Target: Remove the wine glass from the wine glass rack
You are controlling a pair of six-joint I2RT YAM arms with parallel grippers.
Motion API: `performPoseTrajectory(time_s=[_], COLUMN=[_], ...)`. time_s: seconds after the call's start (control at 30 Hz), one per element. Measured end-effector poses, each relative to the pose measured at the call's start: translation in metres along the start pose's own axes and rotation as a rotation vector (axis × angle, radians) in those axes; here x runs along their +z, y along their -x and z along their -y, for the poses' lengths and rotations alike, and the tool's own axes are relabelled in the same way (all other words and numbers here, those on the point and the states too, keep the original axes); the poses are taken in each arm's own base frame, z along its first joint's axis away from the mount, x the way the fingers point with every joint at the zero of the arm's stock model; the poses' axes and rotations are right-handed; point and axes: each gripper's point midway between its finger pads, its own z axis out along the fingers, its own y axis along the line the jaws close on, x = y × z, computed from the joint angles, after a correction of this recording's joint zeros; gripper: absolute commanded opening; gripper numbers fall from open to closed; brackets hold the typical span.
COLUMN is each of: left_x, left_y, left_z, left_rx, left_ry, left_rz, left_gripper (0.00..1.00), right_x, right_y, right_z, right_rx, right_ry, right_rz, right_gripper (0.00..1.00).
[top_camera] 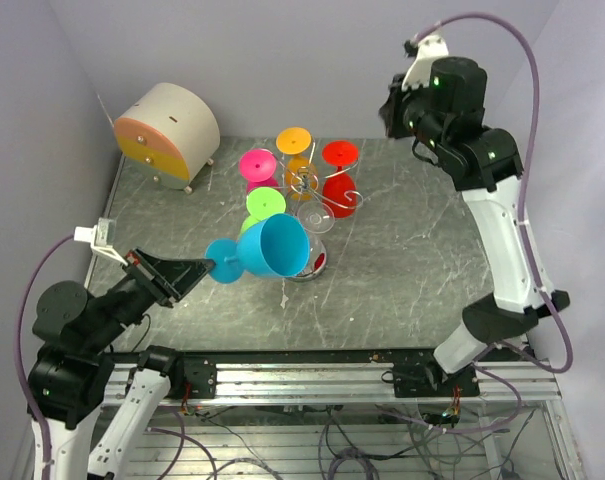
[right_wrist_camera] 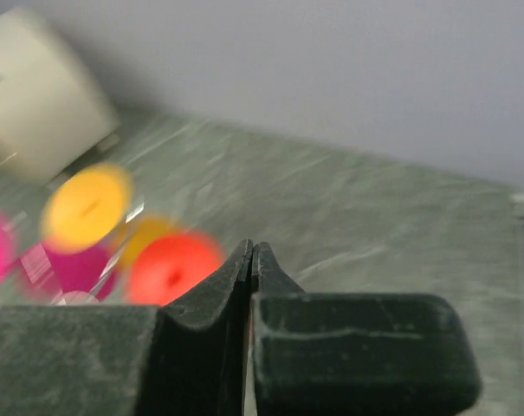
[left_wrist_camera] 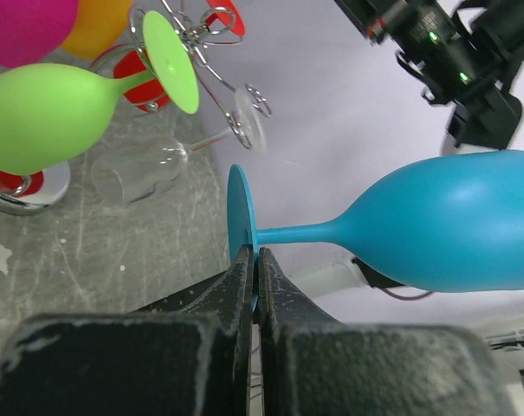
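Observation:
A blue wine glass [top_camera: 275,247] hangs on its side above the table's front left, bowl toward the rack. My left gripper [top_camera: 204,266] is shut on the glass's round foot [left_wrist_camera: 238,217], jaws pinching the disc's edge [left_wrist_camera: 257,256]. Behind it stands the wire wine glass rack [top_camera: 304,181], from which hang pink [top_camera: 257,165], orange [top_camera: 294,140], red [top_camera: 339,153], green [top_camera: 265,203] and clear [top_camera: 315,222] glasses. My right gripper [top_camera: 394,112] is held high at the back right, shut and empty [right_wrist_camera: 252,249], looking down on the blurred red foot [right_wrist_camera: 171,264].
A beige round drawer box [top_camera: 167,133] with yellow and orange fronts sits at the back left corner. The grey marbled table [top_camera: 412,250] ends at walls on the left and back. The rack's chrome base [left_wrist_camera: 19,195] lies close under the green glass [left_wrist_camera: 41,113].

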Motion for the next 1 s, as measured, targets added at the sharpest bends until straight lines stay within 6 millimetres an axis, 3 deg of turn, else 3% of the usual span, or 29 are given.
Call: performPoseTrajectory(time_s=[0.07, 0.2, 0.3, 0.37, 0.47, 0.57, 0.83, 1.0], left_x=[0.008, 0.025, 0.035, 0.04, 0.046, 0.052, 0.062, 0.069], left_y=[0.002, 0.007, 0.012, 0.016, 0.022, 0.028, 0.041, 0.042], left_z=[-0.006, -0.016, -0.019, -0.019, -0.017, -0.013, -0.004, -0.009], left_rx=[0.017, 0.061, 0.105, 0.132, 0.167, 0.193, 0.238, 0.241], left_ry=[0.024, 0.072, 0.093, 0.102, 0.107, 0.108, 0.104, 0.12], left_rz=[-0.014, -0.048, -0.065, -0.074, -0.082, -0.086, -0.087, -0.101], left_gripper=[0.07, 0.07, 0.07, 0.07, 0.07, 0.07, 0.07, 0.07], right_x=[-0.017, -0.093, -0.144, -0.175, -0.202, -0.203, -0.167, -0.168], right_y=[-0.021, -0.027, -0.016, -0.01, -0.007, -0.011, -0.035, -0.034], right_z=[-0.028, -0.079, -0.09, -0.096, -0.103, -0.112, -0.132, -0.14], right_rx=[0.051, 0.155, 0.202, 0.219, 0.232, 0.244, 0.283, 0.28], right_ry=[0.166, 0.514, 0.666, 0.754, 0.849, 0.909, 0.956, 0.985], right_rz=[-0.076, -0.123, -0.088, -0.062, -0.045, -0.071, -0.205, -0.21], right_gripper=[0.0, 0.31, 0.43, 0.45, 0.45, 0.45, 0.41, 0.4])
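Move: The left hand pinches the blue wine glass by its foot; the glass's middle lies about 7 cm right of that hand, level fore and aft and some 4 cm higher. From this hand the rack's green glass is roughly 12 cm ahead, 8 right and 8 below; the clear glass about 11 ahead, 17 right and 9 below. From the shut, empty right hand, the blue glass is around 31 cm back, 22 left and 4 lower; the red glass some 5 back, 7 left, 14 below. Still pinching the blue glass's foot, the left hand carries the glass forward about 8 cm and rolls some 15 degrees, its right side dipping so the bowl leans over to the right. The right hand swings back roughly 20 cm and 10 cm left towards the bowl, turning about 50 degrees counter-clockwise and opening its fingers nearly halfway; it comes close to the rim with no touch to be seen. ##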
